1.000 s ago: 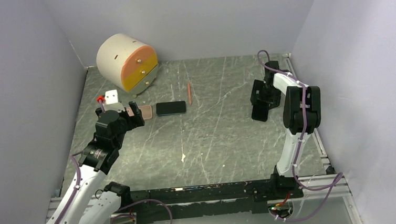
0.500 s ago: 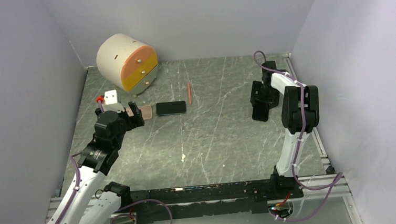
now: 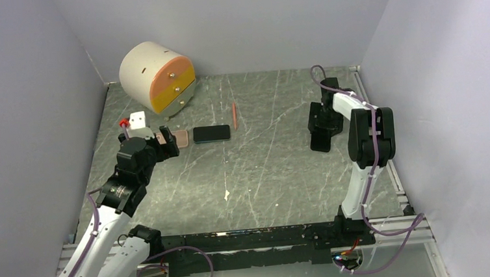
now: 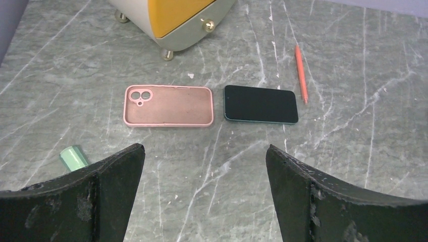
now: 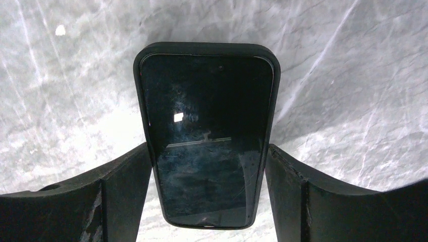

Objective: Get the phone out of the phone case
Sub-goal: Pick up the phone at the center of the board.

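My right gripper is shut on a phone in a black case, one finger on each long side, holding it at table level. In the top view this gripper is at the right, with the cased phone below it. An empty pink phone case lies flat beside a bare dark phone at the left centre; both also show in the top view, the case and the phone. My left gripper is open and empty, just short of the pink case.
A round cream cabinet with orange and yellow drawers stands at the back left. A red pen lies behind the bare phone. A white block and a green cylinder are near my left gripper. A white scrap lies mid-table.
My right gripper has shifted slightly left and to the front with the black-cased phone. My left arm and the things on the table have not moved.
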You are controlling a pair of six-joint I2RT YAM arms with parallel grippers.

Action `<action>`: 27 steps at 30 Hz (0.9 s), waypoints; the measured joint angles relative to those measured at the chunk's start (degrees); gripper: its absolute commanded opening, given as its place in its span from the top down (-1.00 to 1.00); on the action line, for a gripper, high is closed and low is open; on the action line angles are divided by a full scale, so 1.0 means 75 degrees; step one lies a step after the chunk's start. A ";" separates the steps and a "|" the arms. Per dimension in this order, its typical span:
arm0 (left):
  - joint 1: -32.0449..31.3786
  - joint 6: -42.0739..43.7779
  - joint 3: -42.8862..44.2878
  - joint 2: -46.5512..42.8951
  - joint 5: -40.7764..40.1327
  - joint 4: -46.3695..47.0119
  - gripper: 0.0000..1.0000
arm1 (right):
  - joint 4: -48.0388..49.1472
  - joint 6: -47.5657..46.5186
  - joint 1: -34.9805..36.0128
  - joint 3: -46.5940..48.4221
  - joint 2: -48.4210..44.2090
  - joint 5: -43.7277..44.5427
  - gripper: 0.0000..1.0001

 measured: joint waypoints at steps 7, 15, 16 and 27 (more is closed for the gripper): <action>0.0000 -0.0114 0.0000 0.0157 0.0548 -0.0012 -0.89 | 0.0000 -0.0102 0.0603 -0.0493 -0.0385 -0.0140 0.05; 0.0000 -0.0746 0.0128 0.0746 0.1696 -0.0178 -0.89 | -0.0108 -0.0329 0.2025 -0.1107 -0.1224 -0.0583 0.20; 0.0000 -0.0839 0.0166 0.0833 0.1833 -0.0184 -0.89 | -0.0087 -0.0367 0.2101 -0.1131 -0.1332 -0.0667 0.21; 0.0000 -0.2104 0.0274 0.1725 0.3418 -0.0055 -0.89 | 0.0688 -0.0959 0.3998 -0.1230 -0.2451 -0.1588 0.28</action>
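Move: Held between the right fingers near its middle, the second phone is at or just above the board. The open left gripper lies about 57 cm left of the right hand, 12 cm nearer the bases and 22 cm higher. The center phone lies 45 cm left and 4 cm farther out, the red pen 36 cm left and 11 cm out. From the left hand the held phone is 57 cm right, 12 ahead, 22 below; the center phone 10 right, 16 ahead. Sweeping the pinched phone left towards the other gripper, the right hand travels some 22 cm, also 7 cm back, staying low first, then rising about 8 cm; it swings roughly 40 degrees counter-clockwise and keeps its hold. The left hand, empty and wide open, comes about 9 cm right and 4 cm down to meet it, tipping down and turning clockwise. ##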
